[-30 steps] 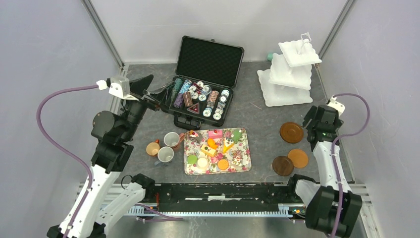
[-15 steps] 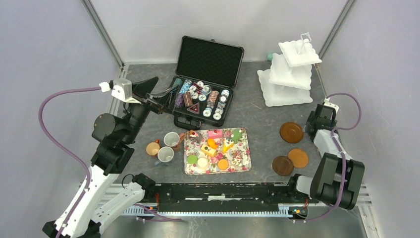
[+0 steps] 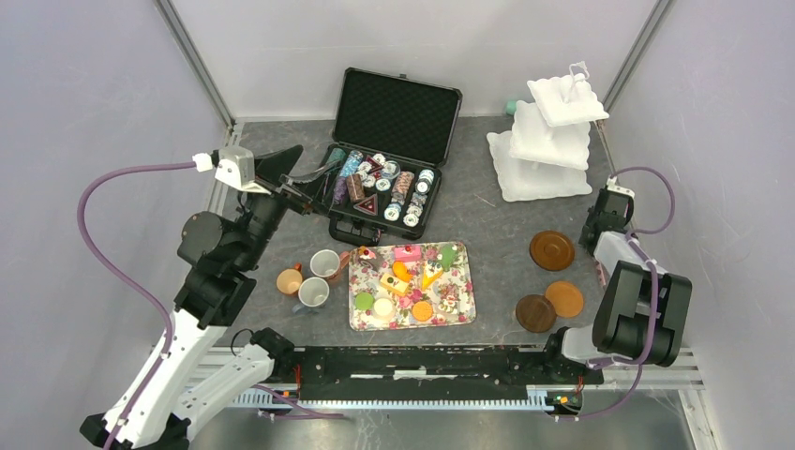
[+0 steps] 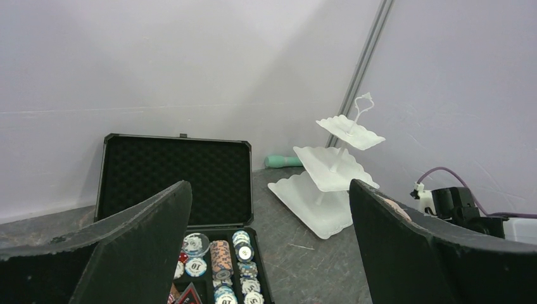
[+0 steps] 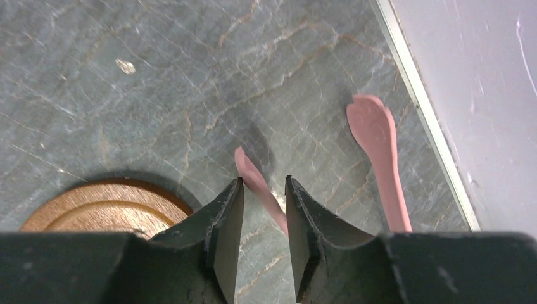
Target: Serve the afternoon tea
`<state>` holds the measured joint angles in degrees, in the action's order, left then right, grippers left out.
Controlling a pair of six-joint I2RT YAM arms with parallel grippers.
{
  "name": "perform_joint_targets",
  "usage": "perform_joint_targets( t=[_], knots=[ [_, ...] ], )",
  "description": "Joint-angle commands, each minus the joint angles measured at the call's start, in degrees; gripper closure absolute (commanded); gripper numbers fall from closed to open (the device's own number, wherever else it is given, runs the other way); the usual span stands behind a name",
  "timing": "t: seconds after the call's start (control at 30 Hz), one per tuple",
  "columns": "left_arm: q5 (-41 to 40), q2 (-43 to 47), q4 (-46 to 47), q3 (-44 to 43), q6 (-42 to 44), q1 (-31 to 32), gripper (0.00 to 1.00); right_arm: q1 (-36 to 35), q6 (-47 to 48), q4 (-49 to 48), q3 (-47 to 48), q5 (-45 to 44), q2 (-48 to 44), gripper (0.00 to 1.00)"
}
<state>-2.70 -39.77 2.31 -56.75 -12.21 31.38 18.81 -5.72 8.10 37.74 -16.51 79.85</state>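
Note:
The toy cakes and macarons [image 3: 403, 274] lie on a floral tray [image 3: 465, 302] in the middle of the table. To its left stand the orange mug [image 3: 289, 280], the grey mug [image 3: 325, 263] and the white mug [image 3: 313, 294]. My left gripper [image 3: 298, 180] hangs wide open and empty above the left end of the poker chip case [image 3: 384, 187]; the left wrist view shows the same gripper [image 4: 267, 187]. My right gripper [image 5: 263, 180] is low at the right wall, its jaws narrowed around one arm of the pink tongs [image 5: 379, 139], a gap still showing.
A white three-tier stand [image 3: 548, 141] rises at the back right. Three brown wooden coasters [image 3: 551, 250] lie on the right, one just left of my right gripper [image 3: 601, 223]. The right wall's rail runs close beside the tongs.
My right arm has folded down and lowered to the table by the right wall, and its jaws have narrowed. The left gripper has shifted slightly right and stays open.

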Motion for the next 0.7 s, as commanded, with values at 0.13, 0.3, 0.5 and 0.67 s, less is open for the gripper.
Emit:
perform_joint_targets(
  t=[0.13,0.3,0.5,0.67],
  knots=[
    [0.1,-0.6,2.0,0.1,1.3,0.4,0.0,-1.6,2.8,-3.4,7.0,1.5,6.0,0.77],
    [-0.4,-0.9,2.0,0.1,1.6,0.5,0.0,-3.4,4.7,-4.3,11.2,2.2,9.6,0.81],
    [-1.4,-0.8,1.9,0.1,2.6,1.2,0.0,-5.1,8.1,-6.1,16.0,4.3,14.4,0.87],
    [-1.7,-1.5,1.8,0.3,2.6,1.7,0.0,-5.1,8.5,-7.6,18.4,7.5,16.2,0.84]
  ],
)
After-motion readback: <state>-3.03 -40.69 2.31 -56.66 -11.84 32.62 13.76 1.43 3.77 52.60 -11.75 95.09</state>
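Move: The left arm of the pink-tipped tongs already lies between the right fingertips, about 1 cm ahead and 1 cm below them, with the other pink tip some 8 cm to the hand's right and 1 cm ahead. The brown plate is about 10 cm left and level; the orange coaster sits 7 cm left and 13 cm back. The cake stand's bottom tray is about 20 cm ahead and 13 cm left. From the left hand, the tongs' arm lies roughly 60 cm right, 5 cm ahead and 43 cm below. Close the right fingers from half open to nearly shut on the tongs' pink arm, pinching it while sweeping forward about 10 cm, low over the table, past the brown plate and towards the cake stand's side. Let the path veer slightly left late on, and turn the wrist some 15 degrees counter-clockwise. ##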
